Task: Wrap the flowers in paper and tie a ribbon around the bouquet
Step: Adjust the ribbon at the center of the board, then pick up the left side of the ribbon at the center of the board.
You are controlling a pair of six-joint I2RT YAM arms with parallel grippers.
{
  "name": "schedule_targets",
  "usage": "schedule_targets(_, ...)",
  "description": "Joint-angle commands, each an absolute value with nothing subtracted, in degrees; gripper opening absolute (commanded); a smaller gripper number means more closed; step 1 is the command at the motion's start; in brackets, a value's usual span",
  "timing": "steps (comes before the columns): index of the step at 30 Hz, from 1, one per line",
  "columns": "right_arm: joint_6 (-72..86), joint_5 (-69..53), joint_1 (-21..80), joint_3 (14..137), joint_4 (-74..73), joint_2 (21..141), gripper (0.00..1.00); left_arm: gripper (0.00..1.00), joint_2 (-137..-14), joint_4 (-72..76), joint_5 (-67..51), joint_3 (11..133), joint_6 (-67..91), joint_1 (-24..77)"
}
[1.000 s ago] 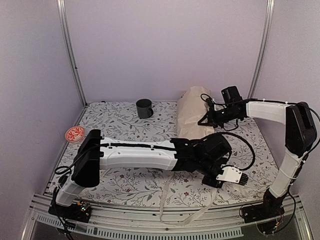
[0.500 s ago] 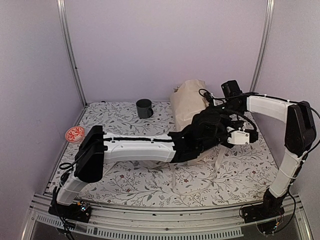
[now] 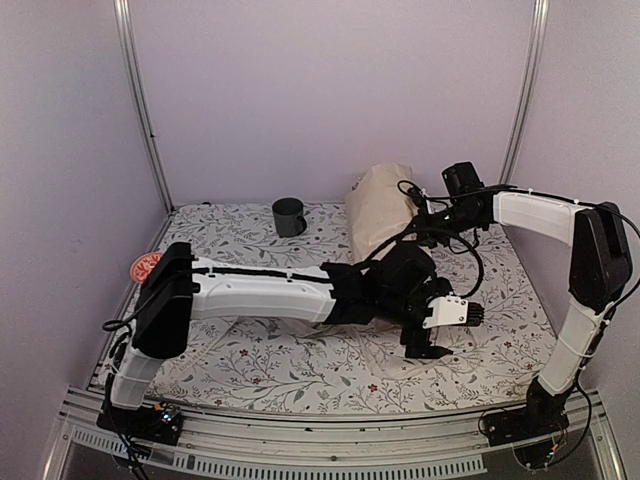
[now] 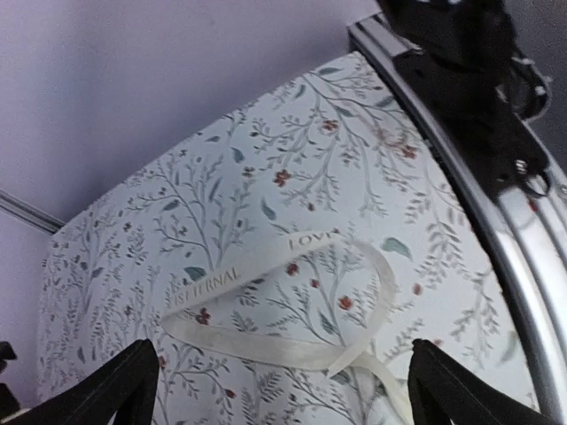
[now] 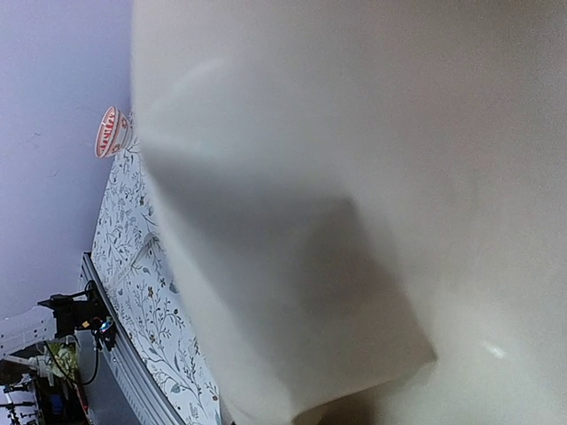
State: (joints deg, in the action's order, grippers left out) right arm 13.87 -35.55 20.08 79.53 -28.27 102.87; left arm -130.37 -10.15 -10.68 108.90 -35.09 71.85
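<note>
The bouquet (image 3: 378, 205) is a cream paper cone standing tilted at the back right of the table. Its paper (image 5: 354, 177) fills the right wrist view and hides the flowers and that gripper's fingers. My right gripper (image 3: 415, 222) is pressed into the bouquet's right side and holds it. The cream ribbon (image 4: 217, 281), printed with letters, lies in a loose loop on the floral tablecloth. My left gripper (image 4: 288, 391) hovers above that loop, open, with nothing between its fingers. In the top view the left gripper (image 3: 428, 348) is in front of the bouquet.
A dark mug (image 3: 289, 216) stands at the back centre. A small red patterned bowl (image 3: 146, 265) sits at the left edge, half behind my left arm. The metal front rail (image 4: 496, 221) runs close to the ribbon. Purple walls close in the table.
My left gripper rose to the bouquet with the ribbon, then drew back toward the front and opened. The ribbon now lies loose on the cloth. The right gripper kept holding the bouquet.
</note>
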Motion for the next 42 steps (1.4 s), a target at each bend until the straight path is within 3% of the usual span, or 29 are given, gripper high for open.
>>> schedule_targets(1, 12.92, -35.43, 19.99, 79.41, -26.63, 103.14, 0.00, 0.99, -122.07, -15.47, -13.25, 104.82, -33.02, 73.19)
schedule_targets(5, 12.68, -34.91, 20.24, 79.25, -26.67, 102.93, 0.00, 0.99, -134.88, -30.02, 1.25, 125.85, -30.30, 73.94)
schedule_targets(7, 12.65, -34.53, 20.29, 79.02, -26.84, 102.62, 0.00, 0.95, -138.39, -38.52, -0.22, 135.19, -27.24, 73.21)
schedule_targets(9, 12.73, -34.16, 20.38, 78.88, -26.84, 102.52, 0.00, 0.89, -135.07, -41.35, -3.49, 134.23, -21.11, 71.26)
schedule_targets(12, 13.24, -34.33, 20.76, 78.73, -26.67, 102.95, 0.00, 0.74, -121.52, -37.05, -3.50, 117.96, -5.64, 65.89)
schedule_targets(16, 13.73, -34.42, 21.51, 77.86, -26.14, 102.89, 0.00, 0.73, -100.11, -31.99, 1.67, 86.95, 16.93, 55.19)
schedule_targets(20, 14.40, -35.23, 21.71, 77.08, -25.38, 102.74, 0.00, 0.72, -88.60, -34.15, 4.79, 64.56, 27.76, 45.26)
schedule_targets(25, 15.32, -37.11, 21.75, 75.95, -24.66, 102.56, 0.00, 0.87, -85.28, -33.77, 8.28, 51.17, 29.62, 40.83)
schedule_targets(34, 17.79, -38.81, 22.54, 71.29, -22.62, 99.14, 0.00, 0.82, -94.56, -24.20, 5.89, 44.67, 26.10, 35.78)
schedule_targets(36, 19.05, -39.54, 23.08, 69.87, -21.73, 98.11, 0.00, 0.72, -96.39, -22.45, 4.79, 44.08, 25.33, 35.69)
schedule_targets(38, 20.57, -40.39, 23.70, 66.59, -19.77, 96.79, 0.00, 0.50, -97.16, -20.48, 2.58, 43.21, 24.51, 35.60)
schedule_targets(41, 23.66, -42.02, 24.45, 62.56, -15.91, 94.72, 0.00, 0.00, -97.60, -17.25, -0.62, 41.89, 23.36, 35.68)
schedule_targets(42, 24.91, -42.62, 24.75, 61.15, -14.39, 94.09, 0.00, 0.00, -97.56, -17.22, -0.04, 41.70, 23.37, 35.76)
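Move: The ribbon's left stretch, where the left fingers next shut, lies about 44 cm left of the left hand, 11 cm ahead and 15 cm below. From this hand, the wrapped bouquet's middle is some 22 cm ahead, 10 cm left and 5 cm lower; the mug is 38 cm ahead, 32 cm left and 11 cm below. The right hand holds the bouquet, whose middle is about 9 cm to its left, level fore and aft, 5 cm lower; that ribbon stretch lies 43 cm left, 11 cm back and 16 cm below. The left fingers end up pinching the ribbon's left stretch at the table: leaving its right end, the left hand rises about 6 cm, sweeps fast some 45 cm left and somewhat forward, sinks to the table while swinging roughly 90 degrees counter-clockwise, and only then closes. The right hand keeps its grip on the paper, easing back about 6 cm and down 4 cm. ##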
